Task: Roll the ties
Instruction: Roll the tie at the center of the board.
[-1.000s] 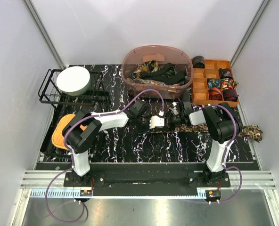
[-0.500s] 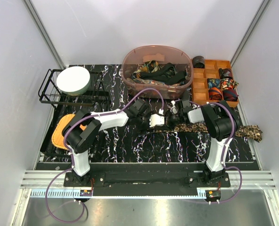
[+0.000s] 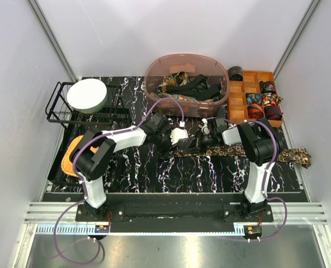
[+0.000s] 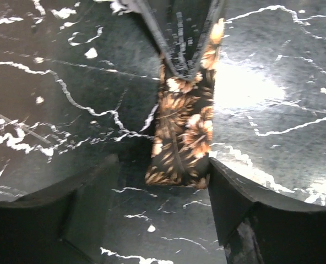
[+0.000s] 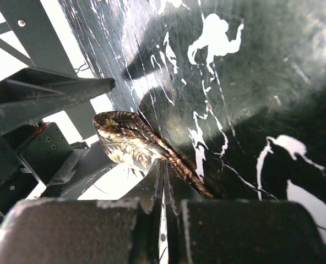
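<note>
A dark brown tie with tan speckles (image 3: 241, 151) lies stretched across the black marble table (image 3: 154, 173), its wide end hanging past the right edge. My right gripper (image 3: 202, 140) is shut on the tie near its narrow end; in the right wrist view the fingers (image 5: 164, 165) pinch the fabric and the folded end (image 5: 127, 140) sticks out beyond them. My left gripper (image 3: 179, 135) is open. In its wrist view the narrow end (image 4: 179, 137) lies flat on the table between the spread fingers (image 4: 162, 190), close to the right finger (image 4: 234, 198).
A translucent brown tub (image 3: 154, 70) at the back holds several loose ties. An orange wooden organizer (image 3: 239, 106) at the back right holds rolled ties. A wire rack (image 3: 56, 109) with a white bowl (image 3: 87, 95) stands back left, an orange item (image 3: 70, 159) before it.
My left gripper has opened and drawn back to the left and away from me. My right gripper has closed on the tie and shifted left, dragging it slightly.
</note>
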`<state>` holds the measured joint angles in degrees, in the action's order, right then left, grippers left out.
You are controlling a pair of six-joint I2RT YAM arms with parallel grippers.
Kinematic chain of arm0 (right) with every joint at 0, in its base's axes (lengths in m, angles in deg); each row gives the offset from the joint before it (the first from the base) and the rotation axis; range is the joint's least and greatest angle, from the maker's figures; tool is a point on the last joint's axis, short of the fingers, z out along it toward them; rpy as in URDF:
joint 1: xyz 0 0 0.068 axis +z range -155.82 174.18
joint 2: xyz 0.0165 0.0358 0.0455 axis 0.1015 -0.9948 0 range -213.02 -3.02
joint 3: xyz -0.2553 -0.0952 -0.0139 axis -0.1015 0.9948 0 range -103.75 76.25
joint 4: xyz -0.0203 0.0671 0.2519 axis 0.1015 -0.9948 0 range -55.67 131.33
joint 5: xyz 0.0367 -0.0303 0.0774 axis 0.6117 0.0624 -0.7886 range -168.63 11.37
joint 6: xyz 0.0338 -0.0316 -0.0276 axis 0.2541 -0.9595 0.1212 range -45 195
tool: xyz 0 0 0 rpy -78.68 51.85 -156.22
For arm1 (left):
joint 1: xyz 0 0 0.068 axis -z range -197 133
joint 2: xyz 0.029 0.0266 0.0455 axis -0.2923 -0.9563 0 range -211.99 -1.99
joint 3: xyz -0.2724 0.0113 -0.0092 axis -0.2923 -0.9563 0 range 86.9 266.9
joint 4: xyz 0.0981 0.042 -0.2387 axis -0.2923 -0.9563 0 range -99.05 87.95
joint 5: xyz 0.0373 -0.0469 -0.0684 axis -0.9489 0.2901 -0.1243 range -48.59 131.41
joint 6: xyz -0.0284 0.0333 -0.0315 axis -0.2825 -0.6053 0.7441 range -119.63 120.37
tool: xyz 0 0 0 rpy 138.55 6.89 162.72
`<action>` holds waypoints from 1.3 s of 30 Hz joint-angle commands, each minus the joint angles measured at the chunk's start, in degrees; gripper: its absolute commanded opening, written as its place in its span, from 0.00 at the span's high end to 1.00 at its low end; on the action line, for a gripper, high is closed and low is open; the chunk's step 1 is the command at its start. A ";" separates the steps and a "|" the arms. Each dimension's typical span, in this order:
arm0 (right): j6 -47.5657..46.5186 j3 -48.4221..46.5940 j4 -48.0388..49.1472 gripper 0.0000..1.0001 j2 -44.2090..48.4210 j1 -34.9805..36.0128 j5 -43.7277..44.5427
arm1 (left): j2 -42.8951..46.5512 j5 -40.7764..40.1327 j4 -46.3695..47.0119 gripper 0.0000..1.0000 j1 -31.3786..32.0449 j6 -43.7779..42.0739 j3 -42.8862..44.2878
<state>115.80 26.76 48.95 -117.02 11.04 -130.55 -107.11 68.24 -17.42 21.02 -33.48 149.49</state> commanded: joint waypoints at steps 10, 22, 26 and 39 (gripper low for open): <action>-0.72 0.01 -5.42 1.00 -4.48 -0.08 7.01 | 2.47 7.80 0.08 0.51 1.00 0.00 3.50; -0.81 -0.43 -5.51 1.00 -5.62 -0.08 8.06 | 2.03 2.71 -4.75 0.43 0.48 -1.31 5.27; -0.81 -0.60 -5.59 1.00 -5.80 -0.25 7.98 | 0.97 0.94 -8.17 0.33 0.30 -2.27 6.41; -0.72 -0.51 -5.42 1.00 -6.24 -0.34 7.71 | 0.53 4.71 -8.98 0.57 0.12 -1.93 9.22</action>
<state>115.05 24.81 49.58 -119.05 11.00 -131.84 -107.09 69.73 -27.65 21.13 -35.92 155.54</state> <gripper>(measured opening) 0.009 0.441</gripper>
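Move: The tie's free end lies almost under the left hand's parted fingertips, about 2 cm to their right, 1 cm back and some 2 cm below. From there the tie runs right to the right hand's shut tips, for which the free end is roughly 6 cm to the left, level fore and aft. The clear bin stands about 25 cm ahead of the left hand and 8 cm right; the orange tray is some 20 cm ahead of the right hand and 23 cm right. The left hand works about the tie's free end: it draws back about 1.5 cm as its fingers narrow, lifts some 2.5 cm and shifts 2 cm left, then comes back in to the right and partly down with the fingers reopening, and finally rises slightly while they narrow again to under half open, the tips still astride the end. Meanwhile the right hand keeps its shut fingertips down on the tie, easing forward less than 1 cm. ##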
